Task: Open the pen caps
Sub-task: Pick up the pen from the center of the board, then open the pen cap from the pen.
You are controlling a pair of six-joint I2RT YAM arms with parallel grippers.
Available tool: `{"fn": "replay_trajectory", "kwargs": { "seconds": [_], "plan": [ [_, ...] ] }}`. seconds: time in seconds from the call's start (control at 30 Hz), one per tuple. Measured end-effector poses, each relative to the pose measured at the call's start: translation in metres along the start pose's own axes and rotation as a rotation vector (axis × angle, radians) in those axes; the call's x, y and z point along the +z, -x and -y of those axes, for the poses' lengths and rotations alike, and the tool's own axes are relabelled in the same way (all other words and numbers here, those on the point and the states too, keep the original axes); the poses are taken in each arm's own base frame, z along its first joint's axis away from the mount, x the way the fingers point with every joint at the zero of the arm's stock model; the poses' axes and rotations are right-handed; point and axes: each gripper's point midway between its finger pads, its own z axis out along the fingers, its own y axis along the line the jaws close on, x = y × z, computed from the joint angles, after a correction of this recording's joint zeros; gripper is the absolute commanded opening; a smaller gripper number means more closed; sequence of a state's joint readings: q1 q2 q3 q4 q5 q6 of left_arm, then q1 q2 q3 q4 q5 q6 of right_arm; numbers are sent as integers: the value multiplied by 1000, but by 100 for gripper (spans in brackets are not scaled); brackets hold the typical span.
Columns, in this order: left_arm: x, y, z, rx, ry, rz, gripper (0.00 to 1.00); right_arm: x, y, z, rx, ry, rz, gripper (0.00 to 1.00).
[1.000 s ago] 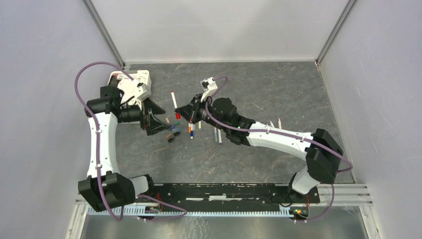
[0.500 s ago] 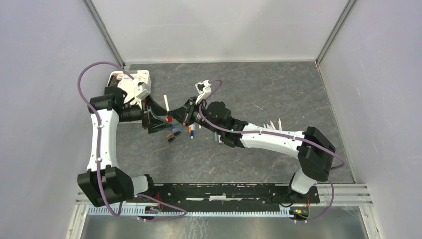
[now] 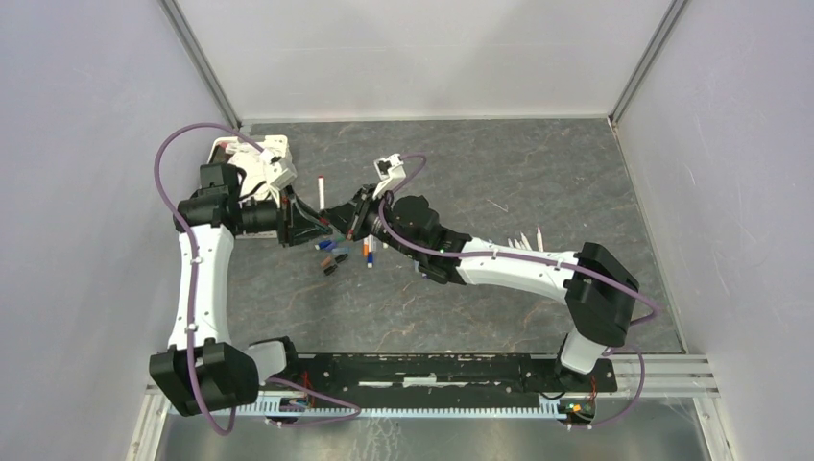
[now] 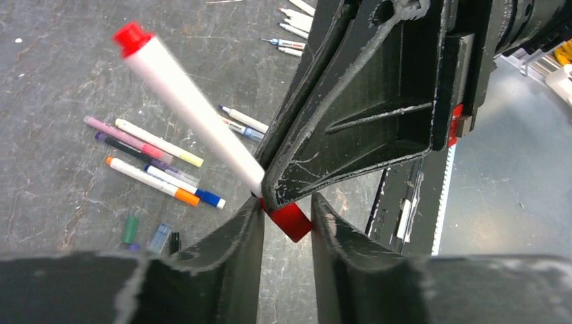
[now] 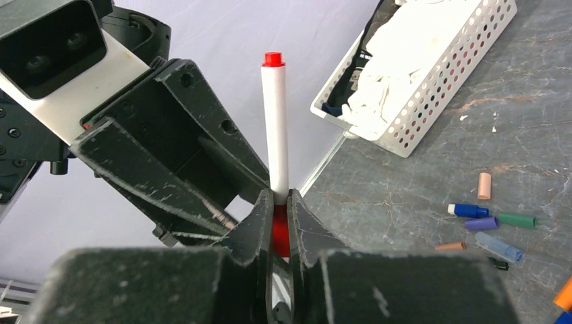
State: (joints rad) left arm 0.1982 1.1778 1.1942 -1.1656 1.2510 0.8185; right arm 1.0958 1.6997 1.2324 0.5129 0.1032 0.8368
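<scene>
My right gripper [image 5: 276, 197] is shut on a white pen [image 5: 274, 128], pinching it where the barrel meets its red cap [image 5: 280, 233]. The pen slants upward, and a small red end [image 4: 131, 37] tops it. In the left wrist view my left gripper [image 4: 287, 204] has a finger against each side of that same red cap [image 4: 291, 221], just below the right gripper's black fingers [image 4: 351, 128]. From above, the two grippers meet at the pen [image 3: 321, 192], left of the table's middle. Several loose pen caps [image 5: 482, 223] lie on the table: blue, purple, green, peach and orange.
A white perforated tray [image 5: 432, 88] holding white cloth stands at the back left. Several capped pens [image 4: 152, 172] lie in a cluster under the grippers. More white pen barrels [image 3: 523, 240] lie to the right, beside the right forearm. Grey walls surround the table.
The right arm has carried the pen left to the left gripper. The left jaws, wide open a second ago, have closed in around the red cap.
</scene>
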Motion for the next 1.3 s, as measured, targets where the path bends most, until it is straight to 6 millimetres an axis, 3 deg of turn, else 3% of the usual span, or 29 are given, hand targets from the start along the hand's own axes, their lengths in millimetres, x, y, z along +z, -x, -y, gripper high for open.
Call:
{"fn": "replay_trajectory", "kwargs": {
  "seconds": [0.17, 0.3, 0.5, 0.7, 0.8, 0.87, 1.0, 1.17, 1.3],
  "plan": [
    [-1, -2, -7, -7, 37, -23, 8, 1, 4, 4, -9, -14, 16, 30],
    [-2, -5, -16, 17, 73, -47, 3, 0, 1, 7, -16, -26, 3, 46],
    [-8, -18, -31, 93, 145, -123, 2, -5, -1, 25, -45, -83, -70, 54],
    [-18, -56, -49, 284, 189, -305, 2, -29, 38, 53, -81, -133, -121, 63],
    [-24, -76, -50, 403, 181, -403, 2, -36, 56, 61, -90, -136, -157, 63],
    [-28, -84, -46, 510, 166, -464, 2, -36, 58, 63, -86, -126, -203, 63],
    [-33, -79, -41, 751, 144, -538, 2, -31, 25, 60, -55, -64, -348, 63],
    [-32, -73, -36, 973, 98, -606, 2, -27, -48, 64, 13, -17, -578, 63],
    [-28, -78, -31, 1080, 44, -647, 2, -31, -84, 60, 49, 12, -683, 63]
  ]
}}
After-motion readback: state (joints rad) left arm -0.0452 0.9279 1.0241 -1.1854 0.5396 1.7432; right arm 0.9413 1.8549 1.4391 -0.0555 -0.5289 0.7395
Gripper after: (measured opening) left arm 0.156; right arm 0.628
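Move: Just at the left fingertips lies the red cap, about 1 cm to their right and level with them, between the nearly closed fingers. The right hand still holds the red pen beside that cap; the pen's middle is some 3 cm ahead of its fingers and 2 cm above, straight ahead. From the left hand, the loose caps lie about 5 cm ahead and 3 cm left, the orange pen 5 cm ahead and 4 cm right, both some 25 cm down. Closing on the red cap, the left fingers take the pen while the right fingers open and let go, the right hand clearing about 9 cm forward and to the right. The left hand then carries the pen down some 7 cm and about 5 cm left, rolling about 70 degrees to point its fingers steeply down; the right, still open, swings back, left and 10 cm down towards the barrel. ##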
